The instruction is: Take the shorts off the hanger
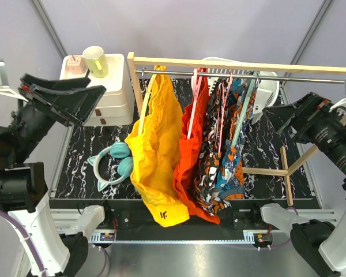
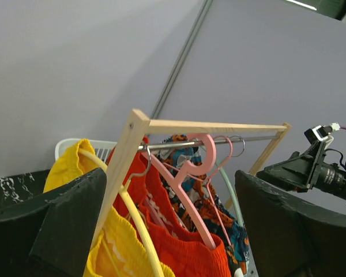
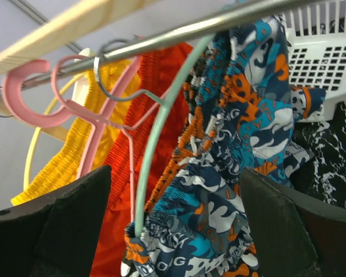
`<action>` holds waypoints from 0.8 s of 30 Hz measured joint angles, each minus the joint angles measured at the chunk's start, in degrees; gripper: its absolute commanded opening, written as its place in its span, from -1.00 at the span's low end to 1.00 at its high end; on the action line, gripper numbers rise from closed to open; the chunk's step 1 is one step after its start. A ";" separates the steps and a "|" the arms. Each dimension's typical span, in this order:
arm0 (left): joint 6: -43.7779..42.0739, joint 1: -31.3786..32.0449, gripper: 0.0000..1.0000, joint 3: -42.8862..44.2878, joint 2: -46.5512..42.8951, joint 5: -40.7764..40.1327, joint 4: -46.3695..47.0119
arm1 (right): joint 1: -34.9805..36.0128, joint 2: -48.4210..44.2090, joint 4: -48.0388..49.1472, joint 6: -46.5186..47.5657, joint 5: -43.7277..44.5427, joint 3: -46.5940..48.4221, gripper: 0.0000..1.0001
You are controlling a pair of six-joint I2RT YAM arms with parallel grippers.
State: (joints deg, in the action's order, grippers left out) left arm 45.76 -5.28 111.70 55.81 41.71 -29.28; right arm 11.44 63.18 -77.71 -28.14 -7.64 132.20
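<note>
Two patterned shorts hang on the rack's metal rod (image 1: 242, 75). The blue/teal shorts (image 1: 235, 167) hang on a pale green hanger (image 1: 242, 115). The dark grey, orange-blotched shorts (image 1: 210, 164) hang to their left on a thin pink hanger (image 1: 222, 115). In the right wrist view the blue/teal shorts (image 3: 248, 121) and green hanger (image 3: 153, 156) sit between my fingers. My right gripper (image 3: 174, 190) is open and holds nothing; from above it (image 1: 285, 121) is right of the shorts. My left gripper (image 1: 83, 101) is open and empty, left of the rack, and faces the rack end (image 2: 168, 190).
Plain yellow shorts (image 1: 155, 150) and plain orange-red shorts (image 1: 191, 156) hang left of the patterned ones. The rack has a wooden frame (image 1: 219, 62) and a foot (image 1: 285, 170). Teal headphones (image 1: 118, 161), a white drawer box (image 1: 112, 92) with a green cup (image 1: 96, 60), and a white basket (image 1: 271, 89) are nearby.
</note>
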 measured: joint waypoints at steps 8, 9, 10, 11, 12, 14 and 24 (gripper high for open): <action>0.94 0.50 0.93 -15.80 -7.56 0.87 1.01 | -0.04 -6.40 -0.52 -1.01 1.01 -10.64 1.00; 0.87 0.72 0.93 -17.18 -7.89 0.87 1.29 | -0.04 -7.34 -0.52 -1.27 0.92 -12.09 1.00; 0.85 1.81 0.93 -18.29 -8.20 0.83 1.46 | -0.04 -8.26 -0.63 -1.60 0.63 -13.62 1.00; 0.79 2.91 0.93 -19.56 -8.48 0.55 1.55 | -0.04 -9.14 -0.55 -1.90 0.31 -15.26 1.00; 0.61 4.28 0.92 -20.92 -8.61 0.28 1.64 | -0.04 -10.12 -0.55 -2.32 -0.22 -17.00 1.00; 0.13 8.76 0.92 -23.41 -8.59 -0.48 1.70 | -0.04 -11.93 -0.55 -3.28 -1.55 -20.63 0.99; -11.78 62.05 0.83 -15.28 4.72 -34.64 -4.68 | -0.11 -15.52 -1.40 -6.47 -7.54 -26.91 1.00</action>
State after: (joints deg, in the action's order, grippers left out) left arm 33.98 56.77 96.42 60.53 7.07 -33.95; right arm 11.33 47.66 -79.11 -34.61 -15.18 105.30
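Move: The yellow shorts' hanger end, at its waistband, lies about 6 cm to the left hand's right, level with it front to back and some 17 cm lower. The rack's left top corner stands 13 cm ahead, 6 cm right and 9 cm below that hand; the red shorts' hanger end is 18 cm right, 17 cm down. From the right hand, the green hanger end is roughly 6 cm left and 9 cm down, neither ahead nor back; the rod crosses 10 cm straight ahead, slightly above. Down first, about 12 cm, then sweeping right some 14 cm, the left hand goes onto the yellow hanger's waistband end with fingers still wide open, bearing sideways on the hanger while the wrist swings clockwise some 25 degrees and tips downward. The right hand sinks about 10 cm and draws back a little, open and tipping down, to come beside the green hanger's end. ##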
